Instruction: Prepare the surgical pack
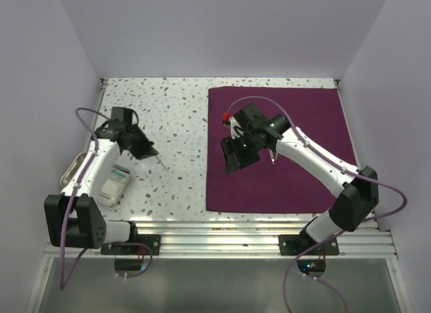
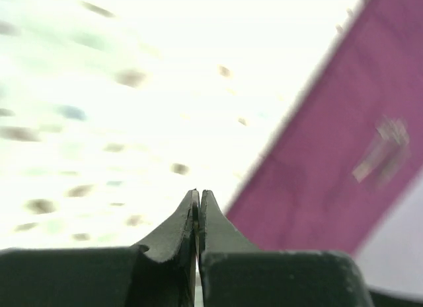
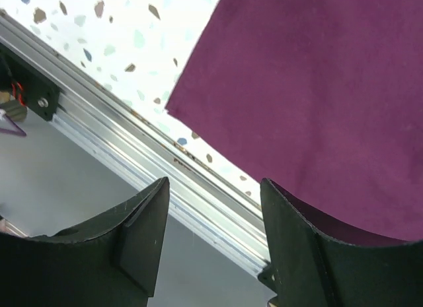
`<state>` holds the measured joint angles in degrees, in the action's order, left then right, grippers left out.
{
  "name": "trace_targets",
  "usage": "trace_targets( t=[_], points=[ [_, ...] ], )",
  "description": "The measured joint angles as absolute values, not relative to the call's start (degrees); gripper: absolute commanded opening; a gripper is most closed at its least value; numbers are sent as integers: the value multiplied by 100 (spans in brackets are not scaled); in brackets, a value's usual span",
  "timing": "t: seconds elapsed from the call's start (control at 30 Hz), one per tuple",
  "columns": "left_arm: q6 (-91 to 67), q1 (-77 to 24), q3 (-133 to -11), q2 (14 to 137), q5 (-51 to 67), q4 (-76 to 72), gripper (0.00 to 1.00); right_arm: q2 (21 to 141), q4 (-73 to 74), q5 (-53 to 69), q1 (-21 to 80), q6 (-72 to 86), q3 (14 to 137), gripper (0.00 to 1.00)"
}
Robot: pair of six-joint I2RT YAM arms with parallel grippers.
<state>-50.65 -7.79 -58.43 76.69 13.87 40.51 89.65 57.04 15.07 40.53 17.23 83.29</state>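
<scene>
The surgical pack (image 1: 303, 118) is a large dark-purple cloth lying flat on the right half of the table; it also shows in the left wrist view (image 2: 317, 181) and the right wrist view (image 3: 317, 89). My right gripper (image 1: 234, 161) hovers over the cloth's near-left part, open with nothing between its fingers (image 3: 211, 188). My left gripper (image 1: 153, 153) hangs over the speckled table left of the cloth. Its jaws are pressed together (image 2: 199, 191) with a thin metal sliver edge-on between them, and a thin steel instrument tip (image 1: 161, 163) pokes out below. A blurred grey item (image 2: 386, 148) lies on the cloth.
A clear plastic box with a green label (image 1: 114, 185) sits at the left edge beside the left arm. An aluminium rail (image 1: 222, 229) runs along the table's near edge, also in the right wrist view (image 3: 198, 181). White walls enclose three sides.
</scene>
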Motion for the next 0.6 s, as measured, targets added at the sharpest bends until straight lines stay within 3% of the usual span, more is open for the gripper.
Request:
trace_targets(
  t=[0.27,0.6],
  points=[
    [-3468,2043,-6139,7328,-287,5474,0,8416,5745,1431,4056,1597,7609,61],
    [-3015,3118,-5946,8160,-598,5356,2,8272,5743,1426,4051,1509,7345,61]
  ],
)
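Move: The metal tray lies about 26 cm to the left of the left hand, roughly 8 cm back and 13 cm below it. In the tray's right part, the green-white packets lie some 16 cm left of this hand and 5 cm back, and the white gauze about 20 cm left and 11 cm back. From the right hand the tray is far to the left, some 66 cm, about level fore and aft and 17 cm lower. Leftward in a fast sweep of about 25 cm, drifting some 7 cm back, the left hand takes the slender instrument to the metal tray, slowing and sinking about 5 cm late on. Its wrist turns counter-clockwise and the shut fingers swing to point nearly straight down. The right hand, fingers still open, eases back, right and slightly down, about 5 cm in all. ##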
